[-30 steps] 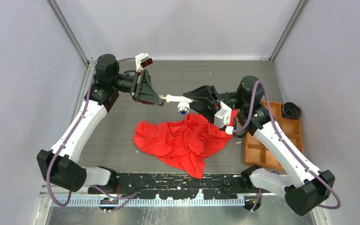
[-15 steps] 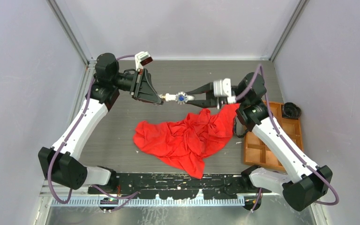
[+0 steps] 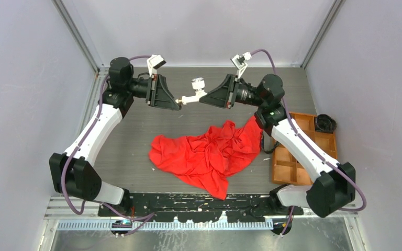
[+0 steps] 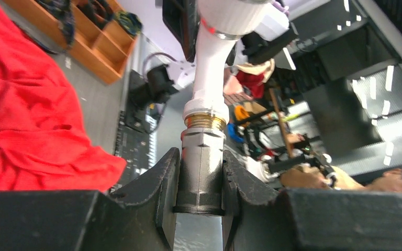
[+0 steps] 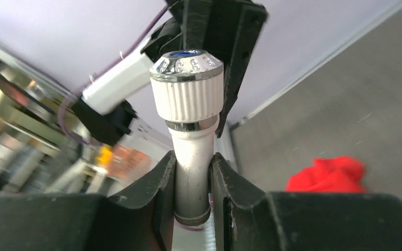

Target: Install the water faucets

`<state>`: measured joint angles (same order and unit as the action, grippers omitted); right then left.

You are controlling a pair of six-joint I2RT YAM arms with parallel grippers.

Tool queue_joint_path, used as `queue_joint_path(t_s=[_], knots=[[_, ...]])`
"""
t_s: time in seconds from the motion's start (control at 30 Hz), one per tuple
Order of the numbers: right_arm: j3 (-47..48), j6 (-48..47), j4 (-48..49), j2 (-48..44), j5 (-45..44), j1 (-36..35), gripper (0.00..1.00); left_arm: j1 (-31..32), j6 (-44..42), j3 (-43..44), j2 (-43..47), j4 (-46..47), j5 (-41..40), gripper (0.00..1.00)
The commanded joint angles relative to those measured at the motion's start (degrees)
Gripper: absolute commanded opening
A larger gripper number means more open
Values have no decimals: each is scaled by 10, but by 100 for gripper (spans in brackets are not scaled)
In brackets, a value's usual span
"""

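The white water faucet (image 3: 192,95) hangs in the air between my two grippers at the back of the table, its round knob (image 3: 197,83) pointing up. My left gripper (image 3: 176,102) is shut on the grey metal fitting (image 4: 201,172). Above the fitting sit the brassy thread (image 4: 205,120) and the white faucet body (image 4: 213,57). My right gripper (image 3: 203,98) is shut on the faucet's white tube (image 5: 191,172), and the ribbed knob (image 5: 187,86) with a blue top stands just above its fingers (image 5: 159,183). How far the thread sits inside the fitting is hidden.
A crumpled red cloth (image 3: 204,151) lies mid-table below the held parts. An orange compartment tray (image 3: 298,151) sits at the right with a black coiled part (image 3: 325,123) beside it. Grey walls stand close behind both arms.
The right wrist has rolled, and the faucet turned with it until the knob points up. The right gripper has closed tighter on the tube. Both grippers have moved slightly down and toward the back.
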<state>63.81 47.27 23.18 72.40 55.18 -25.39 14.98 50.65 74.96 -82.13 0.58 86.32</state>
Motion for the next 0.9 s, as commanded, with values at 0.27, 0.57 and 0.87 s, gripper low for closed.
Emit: queue_joint_path(t_s=[0.27,0.57,0.87], knots=[[-47,351,146,5,-62,23,91,-20,-183,13,15,-103,-183,0],[43,-88,-233,-39,-73,102,100,-62,7,-5,6,-27,-102,0],[-265,-586,208,-175,-83,43,100,-58,185,-30,35,80,-50,0]])
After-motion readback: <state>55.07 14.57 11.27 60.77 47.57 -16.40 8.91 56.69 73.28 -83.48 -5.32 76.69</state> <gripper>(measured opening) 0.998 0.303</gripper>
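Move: The white faucet sits between the hands: its middle is about 4 cm right of the left hand and 1 cm ahead; from the right hand, which still pinches its near end, about 3 cm left and 1 cm ahead. Its ribbed knob stands about 4 cm ahead of the right hand and 2 cm left. The metal fitting in the left fingers is some 7 cm left of the right hand, level fore and aft. The red cloth lies roughly 36 cm below the right hand, 5 cm back and 1 cm right. Keep the left gripper shut on the metal fitting and carry it about 6 cm forward and some 3 cm down, swinging counter-clockwise, then ease back slightly. With the right, roll the pinched faucet end some 30 degrees more, knob going forward and down; then open wide, back off to the right about 7 cm, clear of the faucet, roll the wrist back the other way and dip at the end. ##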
